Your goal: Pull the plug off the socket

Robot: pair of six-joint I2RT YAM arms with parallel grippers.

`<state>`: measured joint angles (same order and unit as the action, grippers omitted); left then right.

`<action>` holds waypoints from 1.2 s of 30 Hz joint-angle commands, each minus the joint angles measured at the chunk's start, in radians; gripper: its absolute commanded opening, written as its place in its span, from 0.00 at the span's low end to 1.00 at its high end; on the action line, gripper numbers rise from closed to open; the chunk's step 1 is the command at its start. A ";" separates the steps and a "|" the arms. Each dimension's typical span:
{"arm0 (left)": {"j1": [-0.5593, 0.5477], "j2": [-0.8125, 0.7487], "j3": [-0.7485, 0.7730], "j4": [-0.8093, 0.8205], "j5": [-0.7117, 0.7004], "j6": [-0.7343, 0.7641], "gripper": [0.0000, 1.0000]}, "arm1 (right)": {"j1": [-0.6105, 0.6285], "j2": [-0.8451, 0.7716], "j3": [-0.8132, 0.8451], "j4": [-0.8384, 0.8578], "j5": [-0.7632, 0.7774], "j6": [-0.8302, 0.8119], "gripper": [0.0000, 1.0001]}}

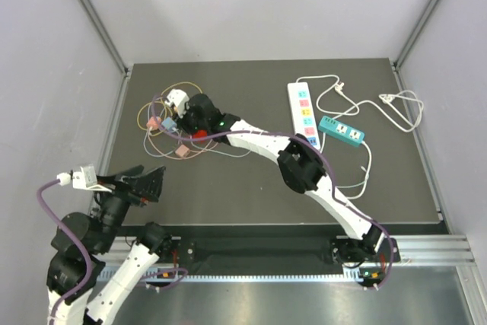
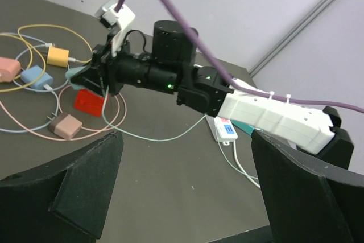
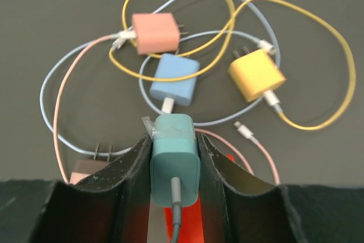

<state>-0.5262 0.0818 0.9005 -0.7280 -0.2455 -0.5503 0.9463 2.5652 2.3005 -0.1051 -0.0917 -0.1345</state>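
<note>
My right gripper [image 3: 173,140] is shut on a teal charger plug [image 3: 174,160], gripped on both sides, its cable hanging toward the camera. It holds the plug above a pile of chargers at the table's back left [image 1: 186,121], apart from both sockets. The left wrist view also shows this gripper [image 2: 94,78]. A white power strip [image 1: 303,114] and a teal power strip [image 1: 342,131] lie at the back right. My left gripper [image 1: 144,180] is open and empty over the front left of the table [image 2: 187,140].
Below the held plug lie a pink charger [image 3: 154,32], a blue one [image 3: 175,78], a yellow one [image 3: 256,75], a brown one [image 3: 85,169] and a red block [image 3: 187,223], with looped cables. White cords [image 1: 380,104] trail right of the strips.
</note>
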 commanded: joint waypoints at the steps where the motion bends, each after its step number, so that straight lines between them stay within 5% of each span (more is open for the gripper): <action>1: 0.000 -0.017 -0.023 -0.005 -0.006 -0.063 0.99 | 0.046 0.012 0.093 0.077 -0.011 -0.074 0.02; 8: 0.000 -0.030 -0.064 -0.013 -0.003 -0.097 0.99 | 0.049 0.049 0.106 0.068 0.007 -0.080 0.44; 10: 0.000 -0.030 -0.077 -0.010 0.000 -0.103 0.99 | 0.043 -0.005 0.082 0.065 -0.037 -0.083 0.70; 17: 0.000 -0.031 -0.144 0.058 0.052 -0.114 0.99 | -0.020 -0.238 0.017 0.018 -0.193 -0.059 0.99; 27: 0.000 0.076 -0.285 0.307 0.330 -0.062 0.99 | -0.262 -0.662 -0.217 -0.407 -0.723 -0.362 1.00; 36: -0.006 0.695 -0.167 0.492 0.531 0.139 0.99 | -0.516 -1.069 -0.711 -0.614 -0.750 -0.542 1.00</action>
<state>-0.5262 0.6418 0.6544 -0.3653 0.1768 -0.5346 0.4751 1.5814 1.6871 -0.6163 -0.7811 -0.5980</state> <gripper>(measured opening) 0.989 0.996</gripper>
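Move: The right hand holds the teal plug; its landing spot lies about 2 cm back, 2 cm left and 3 cm below. From this hand the blue plug is some 3 cm ahead and 5 cm left, the red cube about level and 4 cm right, the brown plug 7 cm back with no sideways offset, all roughly 4 cm lower. The landing spot is some 26 cm straight ahead of the empty left hand and 25 cm below. Right hand opens, releasing the teal plug, then withdraws some 30 cm right and up; left swings right, down, forward. ##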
